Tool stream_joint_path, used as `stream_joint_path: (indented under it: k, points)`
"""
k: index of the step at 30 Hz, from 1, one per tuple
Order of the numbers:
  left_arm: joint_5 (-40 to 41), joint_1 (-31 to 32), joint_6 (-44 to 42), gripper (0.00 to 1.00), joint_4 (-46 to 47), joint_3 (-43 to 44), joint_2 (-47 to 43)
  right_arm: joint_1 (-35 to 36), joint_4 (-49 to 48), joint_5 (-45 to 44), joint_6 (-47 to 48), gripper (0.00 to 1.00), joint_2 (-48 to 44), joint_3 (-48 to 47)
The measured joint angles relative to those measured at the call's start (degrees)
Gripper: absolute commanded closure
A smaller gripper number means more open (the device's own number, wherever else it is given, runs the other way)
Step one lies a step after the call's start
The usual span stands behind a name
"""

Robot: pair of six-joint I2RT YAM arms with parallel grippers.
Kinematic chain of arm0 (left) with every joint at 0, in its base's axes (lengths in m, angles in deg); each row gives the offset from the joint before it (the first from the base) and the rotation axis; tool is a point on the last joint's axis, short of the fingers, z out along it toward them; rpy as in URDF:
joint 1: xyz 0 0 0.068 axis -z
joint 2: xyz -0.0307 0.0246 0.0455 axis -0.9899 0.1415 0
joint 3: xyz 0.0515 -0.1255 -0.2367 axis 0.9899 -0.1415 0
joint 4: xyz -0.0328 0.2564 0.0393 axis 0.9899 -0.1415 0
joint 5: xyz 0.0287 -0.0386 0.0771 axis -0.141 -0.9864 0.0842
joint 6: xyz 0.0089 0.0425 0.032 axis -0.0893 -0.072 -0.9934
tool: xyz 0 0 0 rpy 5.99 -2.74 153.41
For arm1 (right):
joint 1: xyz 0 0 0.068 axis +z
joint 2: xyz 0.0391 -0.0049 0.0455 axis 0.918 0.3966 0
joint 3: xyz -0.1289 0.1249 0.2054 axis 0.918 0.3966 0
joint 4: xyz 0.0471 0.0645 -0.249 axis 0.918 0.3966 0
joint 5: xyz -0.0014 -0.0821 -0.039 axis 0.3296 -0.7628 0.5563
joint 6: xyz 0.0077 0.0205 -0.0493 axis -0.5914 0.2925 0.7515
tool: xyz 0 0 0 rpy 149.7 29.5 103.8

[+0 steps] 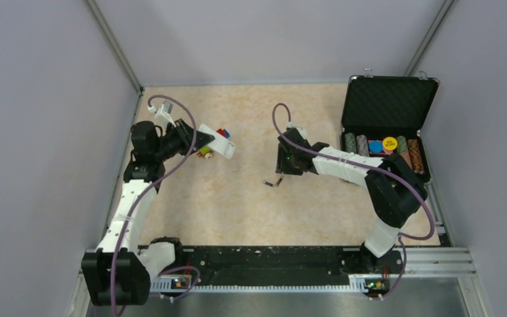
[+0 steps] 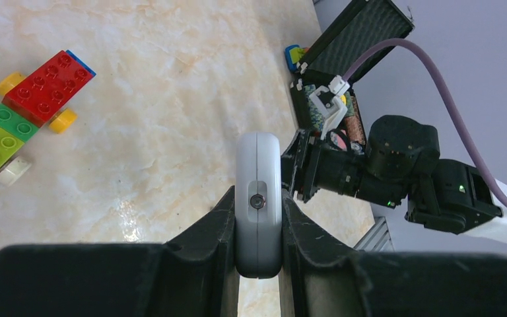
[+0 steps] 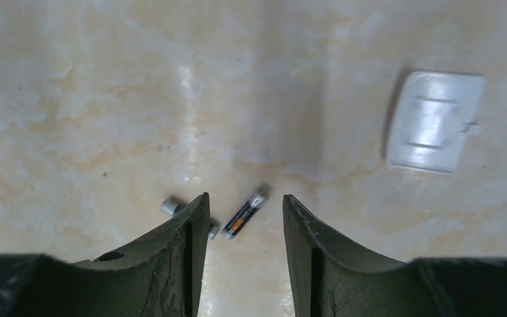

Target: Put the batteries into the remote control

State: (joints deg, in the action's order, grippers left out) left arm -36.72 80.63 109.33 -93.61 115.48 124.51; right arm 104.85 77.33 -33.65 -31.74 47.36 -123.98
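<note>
The light-grey remote control (image 2: 258, 158) is held edge-on, off the table, with my left gripper (image 2: 258, 195) shut on it; in the top view the remote control (image 1: 219, 143) sticks out to the right of the left gripper (image 1: 201, 140). Two thin dark batteries (image 1: 274, 183) lie on the table at mid-centre. My right gripper (image 3: 244, 196) hovers over them, open. One battery (image 3: 244, 214) lies between the fingers' line. The other battery (image 3: 170, 206) is partly hidden behind the left finger (image 3: 188, 231).
A white battery cover (image 3: 434, 122) lies on the table to the right of the batteries. A colourful toy-brick train (image 2: 26, 112) sits at the left near the remote. An open black case of poker chips (image 1: 386, 125) stands at the back right.
</note>
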Motion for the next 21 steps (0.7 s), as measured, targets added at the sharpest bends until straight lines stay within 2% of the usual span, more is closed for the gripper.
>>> stream_joint_path:
  k: [6, 12, 21]
  points:
    - [1.7, 0.0, -0.1, 1.00, 0.0, -1.4, -3.6, 6.1, -2.5, 2.6, 5.8, 0.57, 0.5, -1.7]
    - [5.2, 0.0, -1.4, 1.00, -1.3, -1.4, -7.1, 6.5, -6.4, 8.8, 16.6, 0.51, 1.9, -3.0]
    - [7.6, 0.0, -1.6, 1.00, -2.3, -1.4, -7.5, 6.6, -5.0, 14.7, 28.7, 0.51, 7.6, -6.2]
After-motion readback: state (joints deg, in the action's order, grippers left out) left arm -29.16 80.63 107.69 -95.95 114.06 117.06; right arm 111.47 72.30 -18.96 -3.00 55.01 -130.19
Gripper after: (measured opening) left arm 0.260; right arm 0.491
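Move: The left-hand one of the two batteries lies about 9 cm to the left of the right gripper, some 3 cm back and 5 cm below. The other battery is beside it, 4 cm farther right, and the removed battery cover lies roughly 11 cm right and 5 cm ahead of the gripper, flat on the table. From the left gripper, which already holds the remote, that left-hand battery is about 20 cm right, 6 cm back and 25 cm down. Swing the right gripper about 8 cm left and slightly back towards the left-hand battery, rising a couple of centimetres and then sinking nearly 3, while you turn it some 40 degrees counter-clockwise so the half-open fingers come to straddle that battery from above; don't close yet. Keep the remote pinched in the left gripper, easing it a little left, up and back. ##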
